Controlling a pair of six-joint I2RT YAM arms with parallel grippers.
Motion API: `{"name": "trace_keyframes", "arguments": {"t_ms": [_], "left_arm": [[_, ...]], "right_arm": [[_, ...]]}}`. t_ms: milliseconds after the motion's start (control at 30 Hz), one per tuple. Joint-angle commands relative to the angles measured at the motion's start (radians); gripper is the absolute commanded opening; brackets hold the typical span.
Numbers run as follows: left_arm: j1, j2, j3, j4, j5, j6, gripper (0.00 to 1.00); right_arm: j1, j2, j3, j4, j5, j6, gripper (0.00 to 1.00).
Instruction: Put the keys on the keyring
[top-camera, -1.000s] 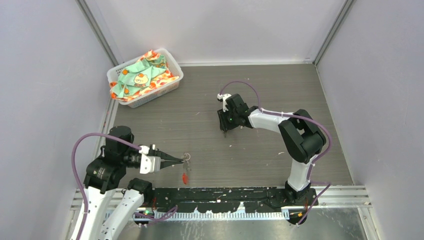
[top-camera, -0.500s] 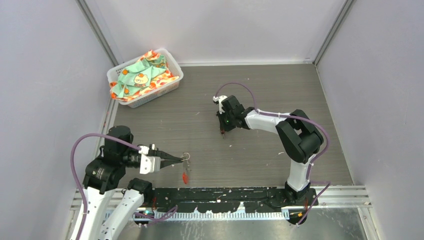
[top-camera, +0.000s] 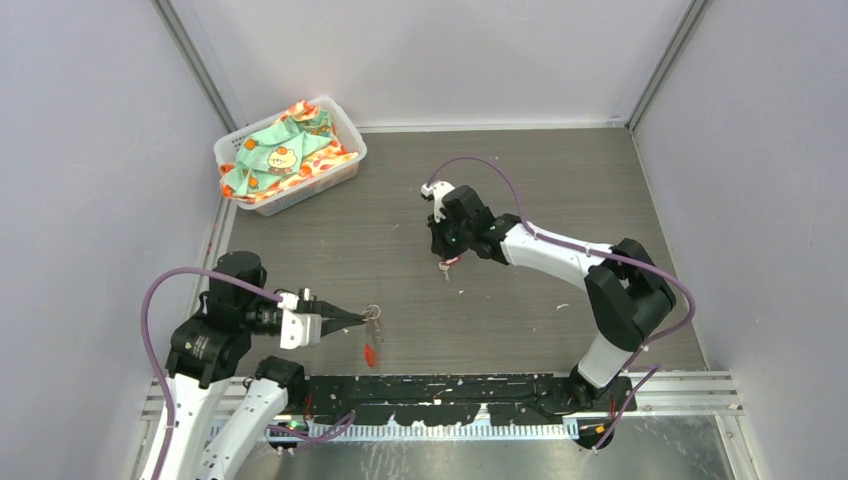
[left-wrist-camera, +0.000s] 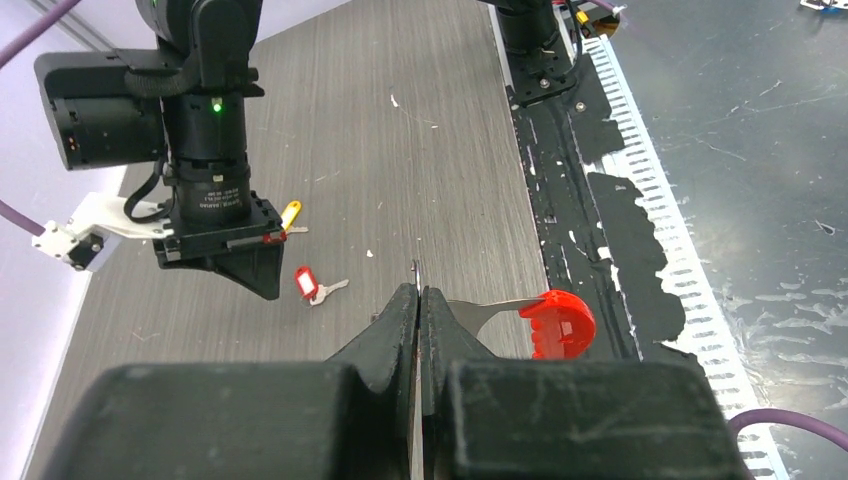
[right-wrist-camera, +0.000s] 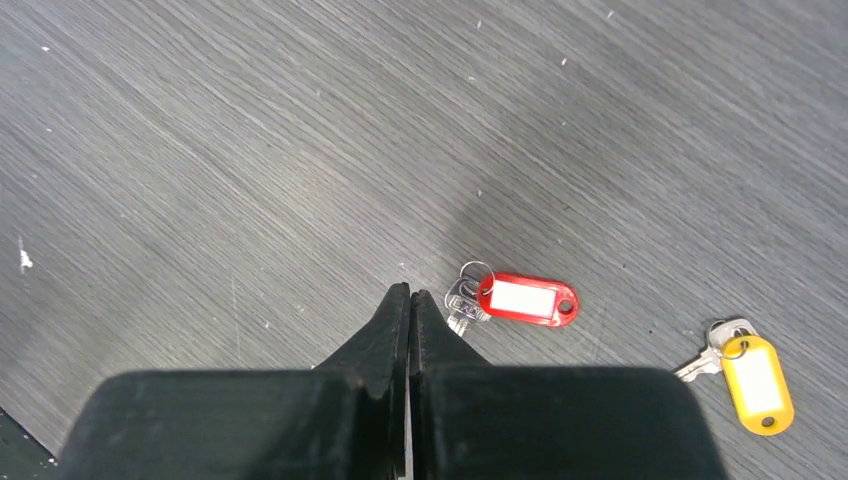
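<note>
My left gripper (top-camera: 362, 318) (left-wrist-camera: 418, 290) is shut on the keyring's thin metal edge (left-wrist-camera: 417, 272). The keyring (top-camera: 373, 314) hangs from it at the near left, its red crescent (left-wrist-camera: 557, 322) (top-camera: 370, 353) dangling below. The red-tagged key (right-wrist-camera: 525, 298) (top-camera: 447, 264) (left-wrist-camera: 306, 283) lies flat on the table. My right gripper (right-wrist-camera: 409, 292) (top-camera: 443, 248) is shut just left of that key with nothing between its fingers. Its right finger hides the key's blade. The yellow-tagged key (right-wrist-camera: 755, 370) (left-wrist-camera: 289, 213) lies further right.
A white basket (top-camera: 232, 143) holding patterned cloth stands at the far left corner. A black strip (top-camera: 450, 390) and a metal rail run along the table's near edge. Grey walls close in the sides and back.
The right gripper has shut and shifted slightly left and away, leaving the red-tagged key showing on the table by its tips. The left arm and keyring have not moved.
</note>
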Motion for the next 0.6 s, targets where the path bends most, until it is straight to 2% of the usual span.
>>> {"name": "trace_keyframes", "arguments": {"t_ms": [0, 67, 100, 133, 200, 333, 567], "left_arm": [[-0.002, 0.006, 0.026, 0.022, 0.008, 0.013, 0.00], [-0.002, 0.005, 0.027, 0.022, 0.006, 0.013, 0.00], [-0.002, 0.004, 0.027, 0.022, 0.005, 0.013, 0.00], [-0.002, 0.002, 0.027, 0.022, 0.002, 0.011, 0.00], [-0.002, -0.003, 0.027, 0.022, -0.004, 0.011, 0.00], [-0.002, -0.004, 0.027, 0.022, -0.006, 0.012, 0.00], [-0.002, 0.000, 0.029, 0.020, -0.004, 0.012, 0.00]], "right_arm": [[0.003, -0.045, -0.023, 0.022, 0.026, -0.002, 0.03], [0.003, -0.021, -0.003, -0.001, 0.067, -0.007, 0.32], [0.004, -0.012, 0.009, -0.010, 0.114, -0.008, 0.42], [0.009, -0.006, 0.017, -0.011, 0.127, -0.006, 0.48], [0.031, 0.005, 0.042, -0.018, 0.191, 0.013, 0.52], [0.110, 0.096, 0.132, -0.106, 0.362, 0.069, 0.54], [0.180, 0.190, 0.179, -0.138, 0.527, 0.204, 0.55]]}}
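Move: The red-tagged key lies about 2 cm ahead of the right hand's shut fingers, 2 cm to the right and some 7 cm below. Beyond it, the yellow-tagged key lies about 6 cm ahead and 10 cm right of the hand, also on the table. From the left hand, which still holds the keyring, the red-tagged key is roughly 26 cm ahead, 14 cm right and 27 cm below. Nothing is touched yet: the right hand heads back down towards the red-tagged key, its shut fingers opening to about half width. After a small rise it sinks, ending some 3 cm lower, drifting right about 1 cm and then swinging left about 2.5 cm, while the wrist rolls left side down and turns about 10 degrees clockwise. ##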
